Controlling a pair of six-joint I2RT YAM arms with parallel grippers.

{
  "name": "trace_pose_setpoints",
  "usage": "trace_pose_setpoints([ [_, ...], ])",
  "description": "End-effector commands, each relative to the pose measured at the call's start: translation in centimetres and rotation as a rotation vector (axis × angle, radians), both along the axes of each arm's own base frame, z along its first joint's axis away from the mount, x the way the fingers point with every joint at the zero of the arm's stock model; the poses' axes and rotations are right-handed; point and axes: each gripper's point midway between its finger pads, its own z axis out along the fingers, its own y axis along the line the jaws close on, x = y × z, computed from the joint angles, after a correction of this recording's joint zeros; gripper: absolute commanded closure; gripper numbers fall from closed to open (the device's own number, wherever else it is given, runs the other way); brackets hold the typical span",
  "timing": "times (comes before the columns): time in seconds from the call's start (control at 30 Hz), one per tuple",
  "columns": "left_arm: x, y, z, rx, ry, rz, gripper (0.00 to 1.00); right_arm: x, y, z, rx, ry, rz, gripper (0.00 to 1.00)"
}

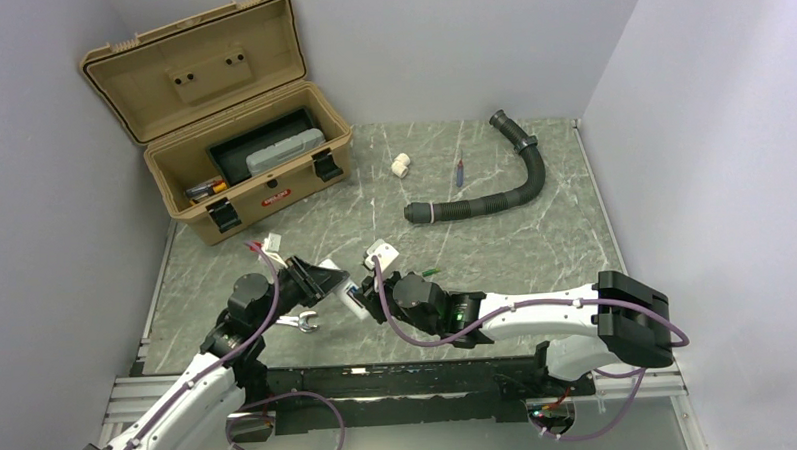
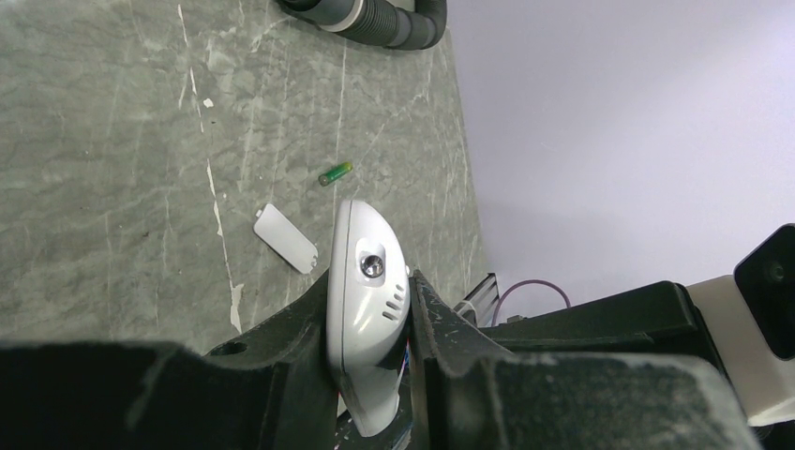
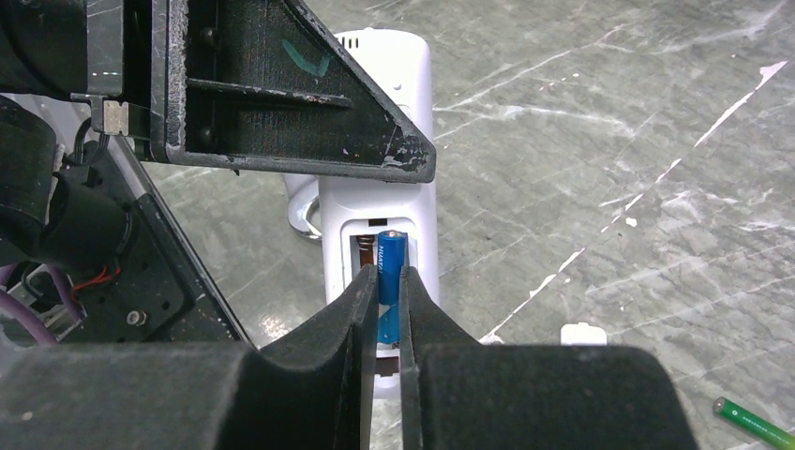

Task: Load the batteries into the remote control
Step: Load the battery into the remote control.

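My left gripper (image 2: 367, 296) is shut on the white remote control (image 2: 366, 281) and holds it off the table with its back turned to the right arm. The remote's battery bay (image 3: 375, 246) is uncovered. My right gripper (image 3: 390, 281) is shut on the blue battery (image 3: 391, 264), which lies lengthwise in the bay next to a spring. From above, both grippers meet at the remote (image 1: 355, 295) near the table's front. The green battery (image 3: 755, 424) lies loose on the table (image 1: 431, 274). The plain white cover piece (image 2: 285, 238) lies flat nearby.
An open tan toolbox (image 1: 221, 131) stands at the back left. A black corrugated hose (image 1: 494, 197), a white pipe fitting (image 1: 401, 165) and a slim red-and-blue stick (image 1: 460, 172) lie at the back. A small metal tool (image 1: 300, 321) lies under the left arm.
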Motion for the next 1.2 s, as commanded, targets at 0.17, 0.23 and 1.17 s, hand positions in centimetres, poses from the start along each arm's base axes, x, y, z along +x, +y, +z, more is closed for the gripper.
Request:
trace_pose_setpoints([
  [0.17, -0.1, -0.7, 3.1, -0.067, -0.086, -0.036, 1.00, 0.0, -0.3, 0.6, 0.009, -0.017, 0.003, 0.84],
  [0.23, -0.1, -0.7, 3.1, -0.069, -0.087, -0.036, 1.00, 0.1, -0.4, 0.6, 0.008, -0.020, -0.002, 0.80],
  [1.17, -0.4, -0.9, 2.5, -0.055, -0.078, -0.056, 1.00, 0.5, -1.3, 2.9, 0.066, -0.047, -0.036, 0.56],
])
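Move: The blue battery is already between the right fingertips in the remote control's open compartment, its middle only about 1 cm ahead, 1 cm left and 1 cm below. On the table, roughly 13 cm below the right hand, the white cover lies some 5 cm ahead and 5 cm right, the green battery about 7 cm ahead and 15 cm right. From the left hand, which grips the remote control, the blue battery lies about 4 cm back, 4 cm right and 1 cm lower. Let go of the blue battery: hold the right hand in place over the compartment and open its fingers off the battery, then back away about 1 cm up and 1 cm to the right while opening further, with the wrist kept as it is. Keep the left gripper shut on the remote control, practically still. ##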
